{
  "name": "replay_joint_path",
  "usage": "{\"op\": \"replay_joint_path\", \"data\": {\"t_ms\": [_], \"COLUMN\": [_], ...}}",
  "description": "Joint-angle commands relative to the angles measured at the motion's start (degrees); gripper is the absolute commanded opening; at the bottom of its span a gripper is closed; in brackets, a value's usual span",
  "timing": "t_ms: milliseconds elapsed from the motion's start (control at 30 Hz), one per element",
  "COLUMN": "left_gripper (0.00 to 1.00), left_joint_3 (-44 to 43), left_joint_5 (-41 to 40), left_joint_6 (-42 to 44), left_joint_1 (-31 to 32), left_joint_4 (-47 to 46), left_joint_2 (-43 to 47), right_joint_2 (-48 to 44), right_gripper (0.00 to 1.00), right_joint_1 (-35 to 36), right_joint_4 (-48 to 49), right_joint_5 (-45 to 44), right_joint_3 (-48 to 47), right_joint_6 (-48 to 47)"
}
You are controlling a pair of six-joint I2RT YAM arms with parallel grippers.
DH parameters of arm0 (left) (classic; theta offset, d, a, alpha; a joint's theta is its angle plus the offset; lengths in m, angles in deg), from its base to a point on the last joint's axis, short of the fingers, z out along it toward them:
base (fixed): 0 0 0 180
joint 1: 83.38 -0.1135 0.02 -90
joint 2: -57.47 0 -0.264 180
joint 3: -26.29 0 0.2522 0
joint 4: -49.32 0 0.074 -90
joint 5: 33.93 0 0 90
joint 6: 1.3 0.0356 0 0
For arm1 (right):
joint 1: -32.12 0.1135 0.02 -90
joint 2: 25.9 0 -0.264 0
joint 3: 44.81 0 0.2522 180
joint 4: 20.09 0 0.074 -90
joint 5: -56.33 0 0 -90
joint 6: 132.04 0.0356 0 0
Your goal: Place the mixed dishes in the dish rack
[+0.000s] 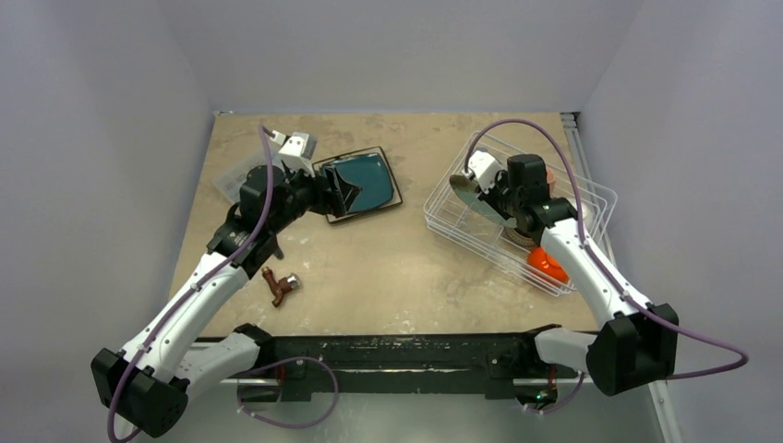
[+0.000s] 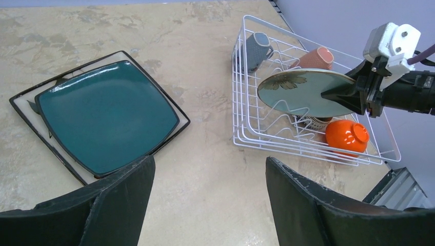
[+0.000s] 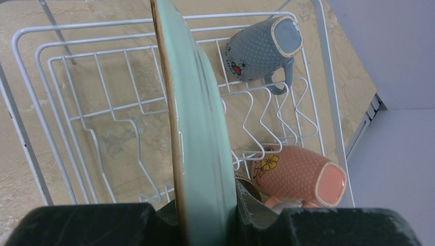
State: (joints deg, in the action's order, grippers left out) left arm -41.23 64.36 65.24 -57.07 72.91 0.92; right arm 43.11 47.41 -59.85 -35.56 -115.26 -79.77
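Note:
My right gripper (image 3: 205, 218) is shut on the edge of a round pale green plate (image 3: 197, 128) with a flower print (image 2: 302, 89). It holds the plate on edge over the white wire dish rack (image 2: 238, 102). In the rack lie a pale blue mug (image 3: 259, 48), a pink mug (image 3: 297, 174) and an orange bowl (image 2: 347, 137). A square teal plate (image 2: 107, 115) lies stacked on a dark-rimmed square plate (image 2: 23, 102) on the table. My left gripper (image 2: 208, 200) hangs open high above them, with nothing between its fingers.
What looks like a small brown tap or pipe fitting lies on the table near the left arm. A clear plastic box (image 1: 229, 183) sits behind the left arm, mostly hidden. The rack (image 1: 591, 198) stands close to the table's right edge. Grey walls close in on three sides.

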Motion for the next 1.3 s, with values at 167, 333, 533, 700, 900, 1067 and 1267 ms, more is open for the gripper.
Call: {"op": "replay_joint_path", "data": {"t_ms": [167,333,533,700,900,1067,1267], "left_gripper": [0.77,0.78,0.77,0.77,0.77,0.77,0.77], "left_joint_3": [0.2,0.2,0.3,0.4,0.6,0.5,0.5], "left_joint_5": [0.8,1.4,2.1,2.9,3.5,4.0,4.0], "left_joint_6": [-0.8,-1.2,-1.8,-2.5,-3.3,-3.9,-4.2], "left_joint_1": [-0.5,-1.0,-1.7,-2.4,-2.7,-3.1,-3.4], "left_joint_4": [-3.2,-3.4,-3.6,-3.9,-4.2,-4.3,-4.2], "left_joint_2": [0.1,-0.2,-0.6,-0.9,-1.4,-2.3,-2.9], "right_joint_2": [2.0,2.7,3.5,3.2,-0.2,-5.0,-11.0], "right_gripper": [0.1,0.25,0.43,0.49,0.55,0.98,0.98], "right_joint_1": [-4.1,-4.7,-4.8,-4.7,-4.7,-4.8,-4.7], "right_joint_4": [11.0,11.7,12.0,11.5,10.2,10.5,12.3], "right_joint_5": [-1.3,-1.3,-4.2,-5.7,-5.2,-5.5,-8.2], "right_joint_3": [0.3,0.5,0.7,0.3,-0.2,0.5,0.6], "right_joint_6": [2.8,3.5,4.8,6.2,8.4,11.7,19.9]}}
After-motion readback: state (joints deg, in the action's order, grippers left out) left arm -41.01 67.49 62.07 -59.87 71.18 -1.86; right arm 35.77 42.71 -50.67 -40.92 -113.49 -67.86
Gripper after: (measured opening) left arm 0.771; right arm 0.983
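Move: The right hand grips the light-green plate by its right part; the rack slot for the plate lies about 8 cm below that hand and 2 cm left, level with it. In the rack the blue mug is some 11 cm ahead and 1 cm left; the pink mug 4 cm ahead, 10 cm right; the black-rimmed cup 7 cm back, 8 cm right. From the left hand, the slot is about 30 cm right, 1 cm back, 18 cm below. The right hand lowers the plate about 3 cm, shifts forward-right, opens wide and rises some 6 cm clear. ##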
